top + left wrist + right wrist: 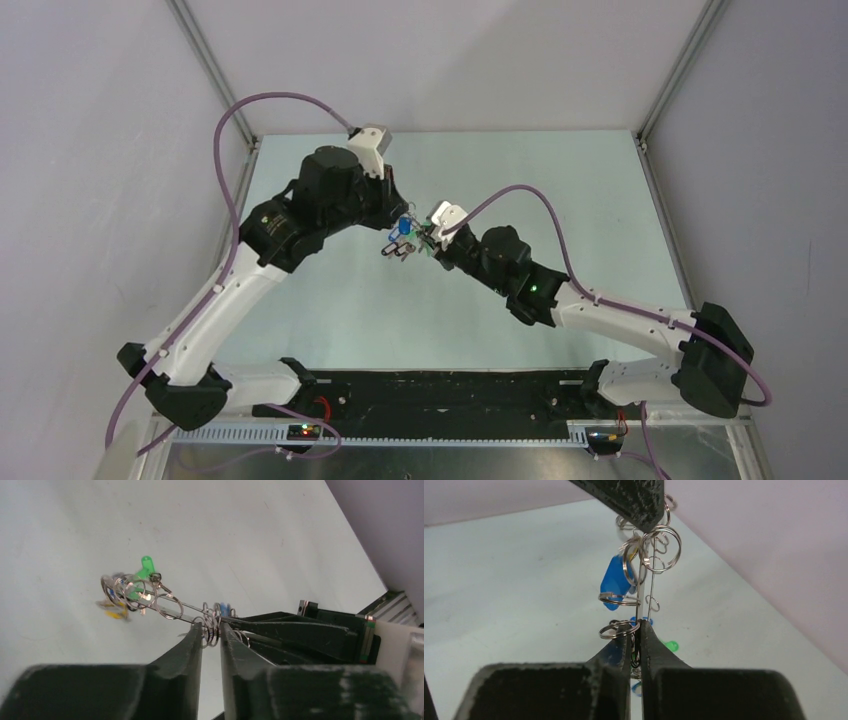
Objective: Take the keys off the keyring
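Observation:
The keyring (pixel 172 609) hangs in the air above the table, seen edge-on as a thin metal strip fringed with small split rings. My left gripper (pixel 211 630) is slightly open around its near rim, small rings bunched between the fingers. My right gripper (pixel 638 629) is shut on the opposite rim of the keyring (pixel 640 595). The keys dangle from it: a green tag (pixel 145 566) at the far end and a blue tag (pixel 615 581) beside the strip. In the top view both grippers meet at the bunch (pixel 403 240) mid-table, left gripper (pixel 398 222) above, right gripper (pixel 428 243) below right.
The pale green table top (pixel 330 300) lies under the bunch, fenced by aluminium frame posts (pixel 660 100) and grey walls. Purple cables (pixel 520 195) arc over both arms. A black base rail (pixel 450 390) runs along the near edge.

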Action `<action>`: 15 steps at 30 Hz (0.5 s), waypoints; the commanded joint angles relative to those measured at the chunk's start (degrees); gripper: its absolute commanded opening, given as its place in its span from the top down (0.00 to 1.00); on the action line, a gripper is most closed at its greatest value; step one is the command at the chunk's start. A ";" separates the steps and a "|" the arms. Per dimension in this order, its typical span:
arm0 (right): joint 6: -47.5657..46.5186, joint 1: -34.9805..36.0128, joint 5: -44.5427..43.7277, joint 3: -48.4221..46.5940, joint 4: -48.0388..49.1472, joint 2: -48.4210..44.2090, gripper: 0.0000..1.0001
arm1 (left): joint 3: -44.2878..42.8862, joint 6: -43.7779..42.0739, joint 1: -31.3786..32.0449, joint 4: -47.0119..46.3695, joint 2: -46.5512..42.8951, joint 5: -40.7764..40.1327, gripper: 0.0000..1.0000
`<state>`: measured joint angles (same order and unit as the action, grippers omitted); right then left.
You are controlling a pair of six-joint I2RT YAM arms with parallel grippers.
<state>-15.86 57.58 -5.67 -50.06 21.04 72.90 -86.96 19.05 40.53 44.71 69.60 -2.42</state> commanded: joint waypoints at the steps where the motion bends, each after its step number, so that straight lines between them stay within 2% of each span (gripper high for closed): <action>1: -6.70 -0.33 -1.83 -1.56 -1.18 -2.75 1.00 | 0.18 1.23 0.55 -3.11 -5.53 -2.25 0.47; 2: -7.90 -0.48 -0.88 -0.79 -1.02 -3.28 1.00 | 1.03 1.38 0.53 -3.63 -8.06 -3.70 0.36; 3: -10.19 -0.77 -0.33 -0.41 -0.74 -4.48 1.00 | 2.77 1.23 0.41 -3.87 -9.43 -6.47 0.22; 5: -12.82 -1.39 1.26 0.25 -0.55 -6.39 1.00 | 5.63 0.50 -0.19 -5.01 -13.34 -9.07 0.13; 11: -18.85 -4.88 8.96 0.49 -1.86 -12.81 1.00 | 16.22 -0.23 -4.21 -8.40 -22.59 -13.20 0.06; 12: -19.47 -5.71 11.28 0.54 -2.09 -13.54 1.00 | 17.62 -0.48 -4.52 -9.66 -24.08 -15.57 0.05; 15: -21.45 -7.25 17.30 0.50 -3.11 -17.32 1.00 | 25.42 -2.09 -4.78 -15.77 -26.02 -15.97 0.04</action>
<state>-32.21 52.01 2.70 -48.60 14.98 60.99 -69.56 19.38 36.42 36.42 43.81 -14.15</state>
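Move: Between the two grippers is the keyring, pinched by both. Its middle lies some 3 cm ahead and 3 cm left of the left hand, about level with it. From the right hand it is roughly 4 cm ahead, 6 cm left and 3 cm up. The loose keys on the table lie about 5 cm ahead, 6 cm left and 13 cm below the right hand. Opening wide, the left fingers let go of the keyring and the hand backs off about 10 cm to its left, a little back and up, its fingers tipping up while turning counter-clockwise. The right fingers stay shut on the near end and carry the keyring right and, after a slight dip, up, about 5 cm each way, tipping up some 15 degrees. ##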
